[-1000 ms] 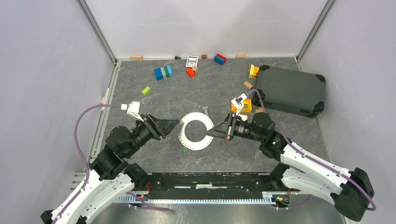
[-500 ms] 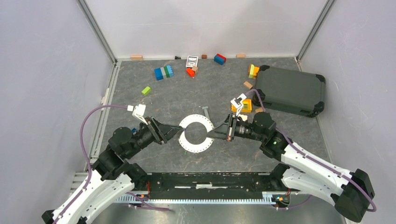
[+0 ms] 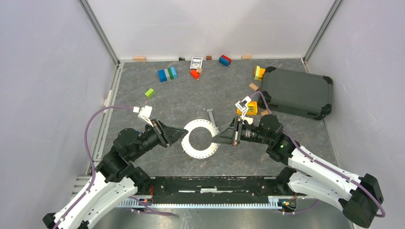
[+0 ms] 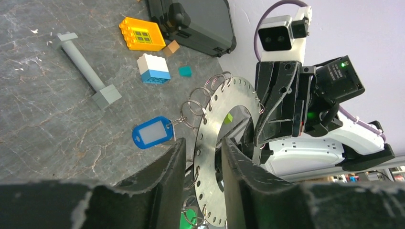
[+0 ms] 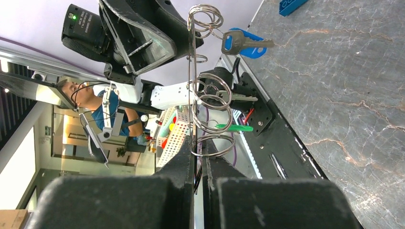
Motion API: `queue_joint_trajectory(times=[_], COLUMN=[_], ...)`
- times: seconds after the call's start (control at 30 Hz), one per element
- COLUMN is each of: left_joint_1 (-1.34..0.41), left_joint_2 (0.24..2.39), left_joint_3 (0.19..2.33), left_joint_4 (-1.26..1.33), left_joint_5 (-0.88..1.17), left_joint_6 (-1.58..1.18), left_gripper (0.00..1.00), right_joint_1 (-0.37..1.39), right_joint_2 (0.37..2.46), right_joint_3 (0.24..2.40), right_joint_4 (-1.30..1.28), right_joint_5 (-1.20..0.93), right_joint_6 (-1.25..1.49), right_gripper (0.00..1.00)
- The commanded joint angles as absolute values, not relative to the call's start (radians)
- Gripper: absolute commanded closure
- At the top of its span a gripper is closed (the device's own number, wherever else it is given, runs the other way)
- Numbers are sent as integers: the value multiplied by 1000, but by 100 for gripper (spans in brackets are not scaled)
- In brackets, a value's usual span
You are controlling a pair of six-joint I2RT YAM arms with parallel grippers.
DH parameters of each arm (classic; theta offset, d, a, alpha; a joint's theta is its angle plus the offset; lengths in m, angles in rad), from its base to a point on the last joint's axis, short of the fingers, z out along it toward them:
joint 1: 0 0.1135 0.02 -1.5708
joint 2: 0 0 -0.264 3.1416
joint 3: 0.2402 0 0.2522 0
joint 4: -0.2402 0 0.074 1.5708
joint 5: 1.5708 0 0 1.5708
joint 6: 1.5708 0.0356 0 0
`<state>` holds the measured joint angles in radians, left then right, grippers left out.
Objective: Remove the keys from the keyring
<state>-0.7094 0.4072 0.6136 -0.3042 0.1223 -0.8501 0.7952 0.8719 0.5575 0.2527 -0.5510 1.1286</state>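
A flat perforated metal disc [image 3: 200, 152] is held level above the floor between the two arms. Several wire keyrings [image 5: 210, 102] [image 4: 193, 107] are threaded through its holes. A silver key [image 5: 241, 44] lies against a blue tag [image 4: 152, 132], and a green-headed key [image 5: 234, 127] hangs lower down. My right gripper [image 3: 216, 138] [image 5: 197, 145] is shut on the disc's right rim. My left gripper [image 3: 184, 132] [image 4: 204, 143] straddles the disc's left rim. Its jaws are open, with a gap showing on the near side.
A long grey metal bar [image 3: 211, 116] lies just behind the disc. A yellow grid block [image 3: 251, 108] and a dark case [image 3: 296, 92] sit to the right. Coloured bricks [image 3: 167, 74] are scattered along the back wall, and a white-and-blue brick [image 4: 154, 69] lies near the case.
The left gripper has moved right onto the disc's left rim and its jaws have narrowed around it. The right gripper has kept its grip and barely shifted.
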Motion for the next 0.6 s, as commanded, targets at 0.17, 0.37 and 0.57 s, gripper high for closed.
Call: queue_joint_trajectory(times=[0.17,0.37,0.57], left_joint_1=[-713,-713,-713], left_joint_2=[438,454,467], left_joint_3=[597,586,585], left_joint_4=[-225,-173,-147], left_joint_5=[222,290,316], left_joint_6=[-816,-824,-831], left_gripper=[66,74,96], right_joint_1=[790,788,780], right_joint_2=[848,844,837], right_joint_3=[614,608,599], right_joint_4=[313,322,321], right_joint_5=[-586,-591,-594], right_joint_6=[1126,1132,1129], right_gripper=[100,100,100])
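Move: The keyring's near left rim already stands between the left hand's open fingers; the ring's middle is about 6 cm right, 3 cm back and level. From that hand the blue tag hangs roughly 3 cm ahead, 4 right and 4 below, and the green tag some 8 cm back, 2 right and 4 below. For the right hand, which grips the right rim, the ring's middle is about 6 cm left, straight across and level. Left fingers close and pinch the keyring's rim, easing about 2 cm right; the right hand keeps its grip. ##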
